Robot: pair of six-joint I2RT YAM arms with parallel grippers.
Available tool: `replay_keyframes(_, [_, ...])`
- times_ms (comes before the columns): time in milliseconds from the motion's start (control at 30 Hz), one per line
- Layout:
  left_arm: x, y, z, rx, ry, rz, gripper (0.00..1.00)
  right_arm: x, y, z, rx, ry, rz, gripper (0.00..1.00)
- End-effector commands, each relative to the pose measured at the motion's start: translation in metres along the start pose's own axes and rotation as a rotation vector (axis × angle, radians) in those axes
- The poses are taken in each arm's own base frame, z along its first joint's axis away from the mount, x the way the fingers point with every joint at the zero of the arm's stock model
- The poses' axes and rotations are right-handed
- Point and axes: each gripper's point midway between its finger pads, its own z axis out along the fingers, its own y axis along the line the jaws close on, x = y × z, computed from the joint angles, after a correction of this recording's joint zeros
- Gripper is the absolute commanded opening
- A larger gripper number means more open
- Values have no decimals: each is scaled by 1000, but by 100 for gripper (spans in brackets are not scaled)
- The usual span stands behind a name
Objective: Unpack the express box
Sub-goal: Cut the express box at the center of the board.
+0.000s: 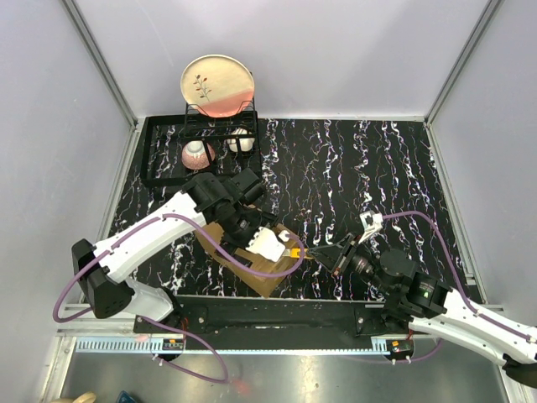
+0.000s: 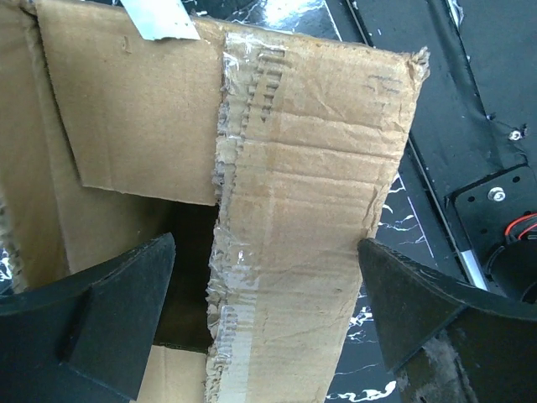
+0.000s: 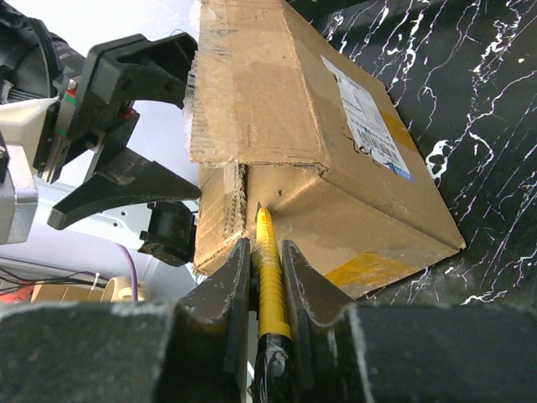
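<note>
The express box (image 1: 270, 274), a brown cardboard carton, lies near the table's front edge between both arms. Its top flaps (image 2: 310, 168) stand partly open, with torn clear tape along one edge and a dark gap beside it. My left gripper (image 2: 267, 294) hangs open over the box with the taped flap between its spread fingers (image 2: 117, 311); in the top view this left gripper (image 1: 262, 242) is above the carton. My right gripper (image 3: 267, 277) is shut on a yellow utility knife (image 3: 268, 269). The knife tip touches the box (image 3: 352, 185) at a corner seam under a flap.
A black dish rack (image 1: 168, 151) stands at the back left with a round plate (image 1: 217, 86) upright in it and a bowl (image 1: 197, 154) below. A black mounting rail (image 1: 277, 315) runs along the near edge. Grey walls enclose the marbled black table (image 1: 361, 168).
</note>
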Motion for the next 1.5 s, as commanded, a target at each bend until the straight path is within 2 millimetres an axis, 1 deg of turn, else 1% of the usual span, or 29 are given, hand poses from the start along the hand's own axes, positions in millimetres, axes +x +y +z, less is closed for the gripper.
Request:
replay_keyframes(0, [23,-60,0,215,77,-77,99,-4,-10,1,62,-6,-50,0])
replay_keyframes(133, [31,-51,-1,206,110,-103,99,-5,-7,0,50,-6,-46,0])
replay_keyframes(233, [39,-53,0,214,146,-99,99,-5,-6,0,47,-5,-47,0])
replay_keyframes(300, [45,-59,4,236,162,-106,99,-5,-5,0,46,-1,-52,0])
replay_keyframes(400, [48,-71,13,288,171,-130,99,-5,-3,0,41,0,-53,0])
replay_keyframes(600, [46,-96,28,389,165,-155,99,-6,-4,0,42,-1,-56,0])
replay_keyframes(700, [43,-98,29,395,154,-164,98,-8,-2,0,40,-6,-60,0])
replay_keyframes(800, [39,-89,24,359,146,-152,89,-8,0,3,41,1,-73,0])
replay_keyframes(833, [37,-85,22,345,144,-152,80,-7,0,6,42,6,-80,0])
replay_keyframes(933, [33,-68,12,277,159,-141,61,-6,2,10,42,18,-94,0])
replay_keyframes(967, [28,-59,6,240,156,-130,49,-7,3,10,39,16,-94,0])
replay_keyframes(1000, [28,-56,3,222,162,-129,41,-8,5,11,35,17,-95,0])
replay_keyframes(1033, [26,-55,0,206,163,-132,37,-8,6,11,33,15,-98,0])
replay_keyframes(1067, [25,-53,-3,191,165,-129,31,-9,6,11,32,14,-98,0])
replay_keyframes(1133, [23,-55,-5,181,169,-117,28,-9,8,11,25,12,-96,0])
replay_keyframes(1200, [19,-57,-5,181,160,-117,24,-8,9,11,18,18,-94,0])
replay_keyframes(1267, [16,-58,-4,182,153,-146,23,-7,10,12,12,20,-86,0])
replay_keyframes(1367, [13,-56,-2,191,147,-177,18,-6,17,12,-26,22,-82,0])
replay_keyframes(1400, [13,-54,-3,186,149,-183,14,-4,22,11,-55,32,-85,0])
replay_keyframes(1433, [12,-52,-1,187,153,-199,7,-5,26,12,-76,26,-83,0])
replay_keyframes(1467, [9,-48,-4,174,147,-200,5,-2,25,13,-79,36,-84,0])
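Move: The box's near flap, with its torn, taped edge, lies right under the open left fingers, about 2 cm back, 1 cm to their left and 4 cm down. At about that same height, the far flap stands some 8 cm ahead of this hand, and the rim of the box's right end 3 cm ahead and 10 cm to its right. From the right hand, which still holds the cutter, that rim is roughly 9 cm left and 3 cm ahead, the near flap about 19 cm left, both near its own height. The left hand sinks about 4 cm onto the box's near flap while easing some 2 cm back and a little left, one finger inside the opening and one outside, then closes on the taped edge, pinches it and draws it up nearly 3 cm. Meanwhile the right hand keeps its grip on the cutter and shifts only 1 to 2 cm up and to the left, with the blade staying close at the box's right end by the far flap's edge. ##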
